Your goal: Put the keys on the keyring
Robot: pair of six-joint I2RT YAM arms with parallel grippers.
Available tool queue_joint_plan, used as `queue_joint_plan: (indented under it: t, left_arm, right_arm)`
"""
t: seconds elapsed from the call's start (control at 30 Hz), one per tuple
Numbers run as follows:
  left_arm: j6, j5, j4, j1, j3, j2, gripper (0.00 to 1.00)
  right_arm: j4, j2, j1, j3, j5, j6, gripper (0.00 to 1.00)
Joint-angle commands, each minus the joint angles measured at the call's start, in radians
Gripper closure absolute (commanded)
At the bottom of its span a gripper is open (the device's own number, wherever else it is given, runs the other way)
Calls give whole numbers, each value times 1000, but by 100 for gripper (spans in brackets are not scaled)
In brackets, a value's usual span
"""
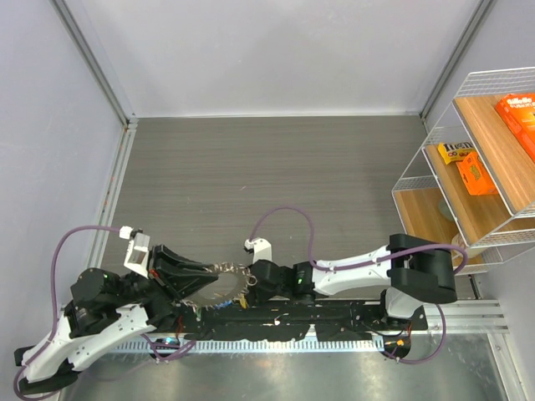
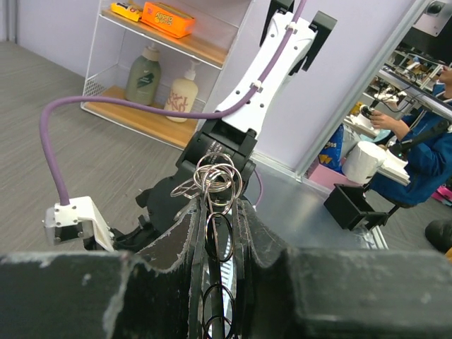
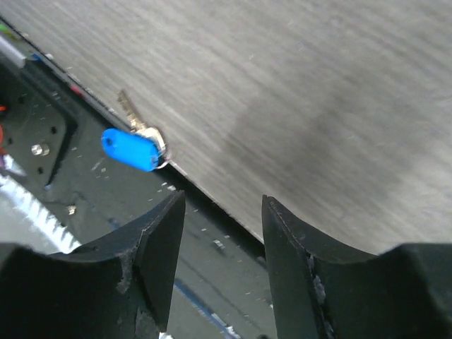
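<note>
The keyring, a large silvery ring fringed with small rings, is held edge-on by my left gripper near the table's front edge. In the left wrist view the left gripper is shut on the keyring, whose small rings bunch above the fingertips. My right gripper sits just right of the ring. In the right wrist view the right gripper is open with nothing between its fingers. A blue-headed key shows up and left of them, over the table's front edge, apart from both fingers.
A wire shelf with orange and yellow packets stands at the right. The black base rail runs along the near edge under both grippers. The right arm faces the left wrist camera closely.
</note>
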Motion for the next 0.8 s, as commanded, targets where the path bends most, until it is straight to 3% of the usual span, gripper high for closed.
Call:
queue_joint_plan:
  t: [0.0, 0.77]
  left_arm:
    - [18, -21, 43, 4, 43, -289, 100]
    - [8, 12, 9, 5, 65, -300, 100]
  right_arm:
    - [153, -6, 22, -2, -87, 144, 46]
    - [295, 162, 33, 59, -131, 363, 43]
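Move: The keys with their blue tag lie across the table's near edge, about 7 cm to the right hand's left, 4 cm back and 3 cm below it. The edge itself runs some 3 cm back of that hand and 4 cm below. From the left hand the keys are roughly 30 cm down, about 4 cm to its left and nearly level fore and aft; its keyring hangs close beneath its fingertips. The left fingers keep their pinch on the keyring, held nearly still, while the right hand, empty and open, comes in towards the keys without touching them yet: briskly back at first, then more slowly leftward, about 5 cm left and 3.5 cm back in all. It rises slightly and sinks again, the wrist rolling some 20 degrees so the fingers aim more to the left. ##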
